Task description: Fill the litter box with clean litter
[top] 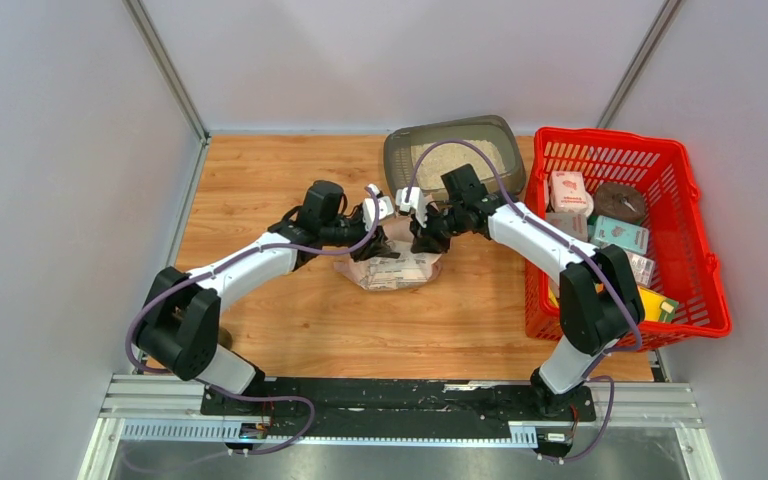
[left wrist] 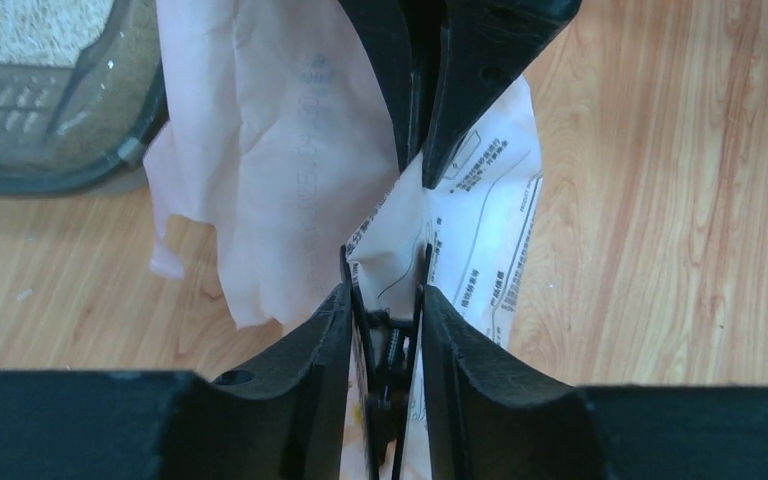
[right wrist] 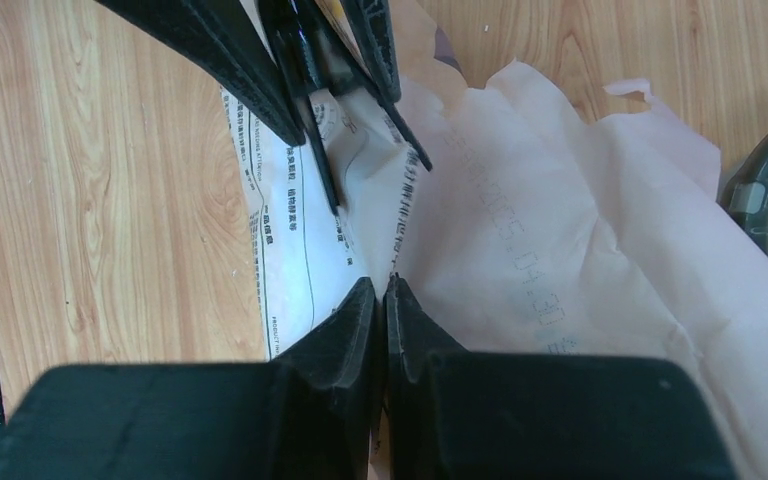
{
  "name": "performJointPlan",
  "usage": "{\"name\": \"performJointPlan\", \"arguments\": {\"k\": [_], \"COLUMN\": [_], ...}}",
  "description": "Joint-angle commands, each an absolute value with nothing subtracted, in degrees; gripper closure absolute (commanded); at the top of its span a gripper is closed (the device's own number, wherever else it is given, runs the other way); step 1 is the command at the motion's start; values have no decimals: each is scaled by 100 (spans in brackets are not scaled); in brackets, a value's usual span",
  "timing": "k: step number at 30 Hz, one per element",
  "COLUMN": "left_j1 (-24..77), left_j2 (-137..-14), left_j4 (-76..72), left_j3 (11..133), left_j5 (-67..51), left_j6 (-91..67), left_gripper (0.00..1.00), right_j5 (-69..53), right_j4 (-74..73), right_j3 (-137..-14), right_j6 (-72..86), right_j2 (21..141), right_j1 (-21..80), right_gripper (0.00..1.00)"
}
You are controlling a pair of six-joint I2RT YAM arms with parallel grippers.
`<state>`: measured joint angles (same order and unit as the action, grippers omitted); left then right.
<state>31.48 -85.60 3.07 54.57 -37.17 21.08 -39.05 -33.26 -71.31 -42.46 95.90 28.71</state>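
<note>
The litter box lies at the table's back centre, with pale clean litter spread inside; its corner shows in the left wrist view. In front of it stands a pale paper litter bag, held up between both arms. My left gripper is closed on a small black tool with two thin jaws at the bag's printed top. My right gripper faces it from the other side, shut on the bag's paper. What is inside the bag is hidden.
A red mesh basket with several boxes and packets fills the right side of the table. Grey walls close the left, back and right. Bare wood lies left of the bag and in front of it.
</note>
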Motion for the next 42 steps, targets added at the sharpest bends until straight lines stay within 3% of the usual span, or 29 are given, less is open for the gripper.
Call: {"name": "performJointPlan", "arguments": {"k": [1,8,11,13,16,21,23,26,31,38,42], "left_j1": [3120,3050,3041,3041,3041,3032,3015,2901,2690,2129,1802], "left_j2": [-8288,-8235,-8156,-8095,-8051,-7920,-7840,-7533,-6953,-6724,-6662], "left_j4": [747,1178,1151,1125,1177,1739,2205,2592,2943,3059,2892], "left_j3": [5563,5774,5757,5774,5888,6327,6617,6846,7074,7505,7734], "left_j5": [-3648,-3489,-3498,-3533,-3638,-3893,-3911,-3841,-3017,-1627,-1117], "left_j6": [2171,2083,2048,2004,1916,2038,2127,2188,2180,1426,1055], "left_gripper": [59,49,42,31,30,29,29,28,28,28,27], "right_j5": [-3981,-3867,-3876,-3885,-3876,-3885,-3745,-3447,-2560,1759,2514], "right_j4": [-3261,-3261,-3261,-3278,-3313,-3813,-4260,-4464,-4020,-3753,-3376], "right_j3": [-7383,-7392,-7400,-7418,-7470,-8058,-8287,-8578,-8657,-9561,-9581], "right_j6": [-4131,-4069,-4069,-4069,-4052,-4016,-4025,-3806,-2634,-1011,-1361], "right_j2": [9510,9475,9466,9440,9431,9325,9194,8835,8359,8709,8746], "right_j1": [2900,2900,2900,2900,2900,2900,2883,2865,2848,2856,2795], "right_gripper": [89,74,67,64,56,32,14,0,0,0,0]}}
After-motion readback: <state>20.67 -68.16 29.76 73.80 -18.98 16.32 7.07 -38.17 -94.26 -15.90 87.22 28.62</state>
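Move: The left fingers still hold the black clip on the bag's fold, its middle about 3 cm to their right and 1 cm down; the scoop lies some 14 cm left and 13 cm lower, about 1 cm ahead. The right fingers still pinch the fold, the bag's middle about 2 cm back, 7 cm left and 6 cm below; the litter box is roughly 17 cm ahead, 7 cm right and 10 cm down. Both hands open off clip and bag fold, rise some 17 cm and part outwards, the right also forward. ##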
